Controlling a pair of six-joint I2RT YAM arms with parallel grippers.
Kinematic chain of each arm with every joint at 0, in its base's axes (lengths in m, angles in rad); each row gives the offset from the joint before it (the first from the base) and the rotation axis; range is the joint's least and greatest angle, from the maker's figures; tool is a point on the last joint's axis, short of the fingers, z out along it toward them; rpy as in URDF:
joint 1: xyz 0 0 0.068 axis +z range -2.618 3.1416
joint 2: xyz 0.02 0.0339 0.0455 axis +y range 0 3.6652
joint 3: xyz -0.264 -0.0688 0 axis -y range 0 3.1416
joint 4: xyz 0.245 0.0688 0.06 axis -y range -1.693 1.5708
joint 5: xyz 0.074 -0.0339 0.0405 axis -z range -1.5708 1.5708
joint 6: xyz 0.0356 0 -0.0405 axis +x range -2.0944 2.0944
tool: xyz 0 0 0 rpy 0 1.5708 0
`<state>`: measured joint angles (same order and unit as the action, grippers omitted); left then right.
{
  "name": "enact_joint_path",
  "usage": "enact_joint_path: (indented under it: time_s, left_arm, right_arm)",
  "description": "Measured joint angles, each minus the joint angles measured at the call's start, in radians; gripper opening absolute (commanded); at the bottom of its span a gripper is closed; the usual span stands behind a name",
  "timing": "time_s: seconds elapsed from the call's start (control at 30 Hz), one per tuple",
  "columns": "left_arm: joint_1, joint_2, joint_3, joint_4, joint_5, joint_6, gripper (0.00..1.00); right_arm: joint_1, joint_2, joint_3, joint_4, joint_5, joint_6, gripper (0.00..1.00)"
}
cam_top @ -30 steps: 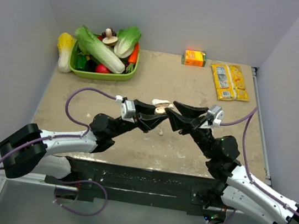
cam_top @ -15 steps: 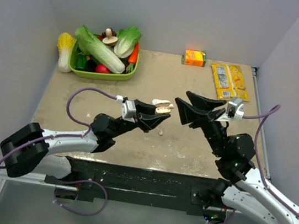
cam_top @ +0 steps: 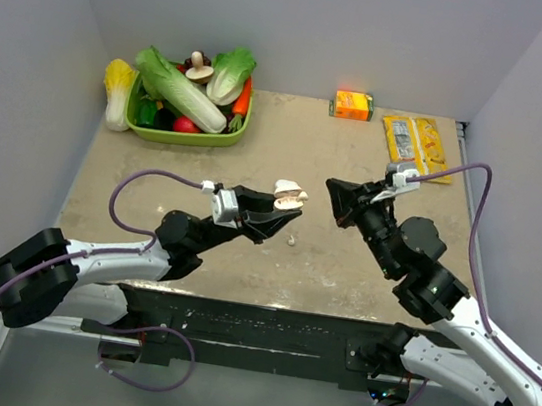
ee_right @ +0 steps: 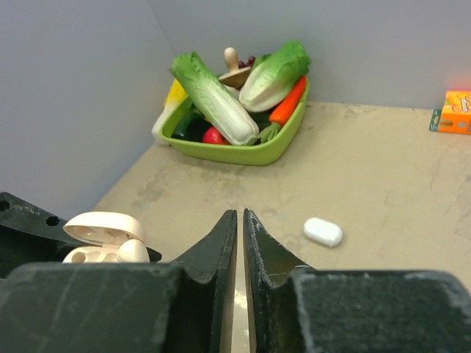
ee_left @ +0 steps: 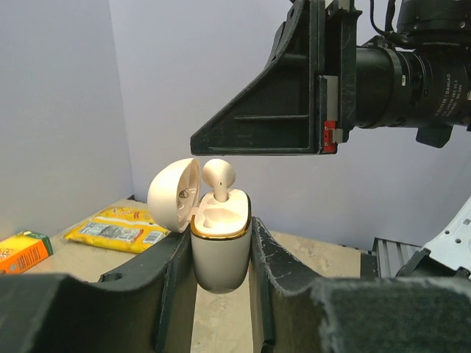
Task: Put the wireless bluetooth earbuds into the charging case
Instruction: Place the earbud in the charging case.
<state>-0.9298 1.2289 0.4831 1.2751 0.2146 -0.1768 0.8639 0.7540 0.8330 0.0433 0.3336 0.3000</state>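
Observation:
My left gripper is shut on the charging case, a glossy white oval held upright above the table. Its lid is swung open to the back. One earbud stands stem-down in the case, its head sticking up above the gold rim. Another small white earbud lies on the table below the case. My right gripper hovers a short way right of the case. Its jaws are shut to a thin slit with nothing between them.
A green basket of toy vegetables sits at the back left. An orange box and a yellow packet lie at the back right. Grey walls enclose the table on three sides.
My right gripper was at the case, then pulled back to the right with jaws open, and has now shut empty. The earbud stays in the case, and the left gripper has barely moved.

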Motion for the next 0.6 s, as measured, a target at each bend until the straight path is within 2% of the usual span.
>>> enact_joint_path:
  time_s: [0.1,0.13,0.17,0.27,0.6]
  left_arm:
    - [0.000,0.000,-0.007,-0.002,-0.002,0.013,0.00]
    - [0.000,0.000,-0.007,-0.002,-0.002,0.015,0.00]
    - [0.000,0.000,-0.007,-0.001,-0.004,0.017,0.00]
    - [0.000,0.000,-0.007,-0.002,-0.010,0.024,0.00]
    - [0.000,0.000,-0.007,-0.002,-0.021,0.040,0.00]
  right_arm:
    - [0.000,0.006,0.006,-0.044,0.000,0.001,0.19]
    - [0.000,0.006,0.008,-0.054,-0.003,0.002,0.23]
    - [0.000,0.007,0.011,-0.065,-0.007,0.004,0.34]
    - [0.000,0.020,0.034,-0.093,-0.021,0.008,0.45]
    - [0.000,0.032,0.046,-0.115,-0.081,0.006,0.48]
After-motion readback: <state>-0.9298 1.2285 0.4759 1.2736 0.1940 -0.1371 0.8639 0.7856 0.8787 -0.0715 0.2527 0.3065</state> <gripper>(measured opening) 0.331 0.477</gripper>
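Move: Between the left hand's fingers the charging case is already held, lid open. The earbud stands proud in its slot, about 2 cm ahead, 2 cm right and 3 cm above that hand. From the right hand, empty and nearly shut, the earbud's head lies some 5 cm left, 3 cm back and 2 cm lower; the case body is about 7 cm left, 4 cm back and 4 cm down, and the raised lid 7 cm left, 1 cm back and 2 cm down. Coming back in towards the standing earbud, the right hand first sinks about 1.5 cm, then drifts left a little over 1 cm and slightly back, its wrist turning some 5 degrees counter-clockwise. Its nearly shut fingers spread to about half open, without reaching the earbud. The left hand keeps its hold on the case, all but still. ##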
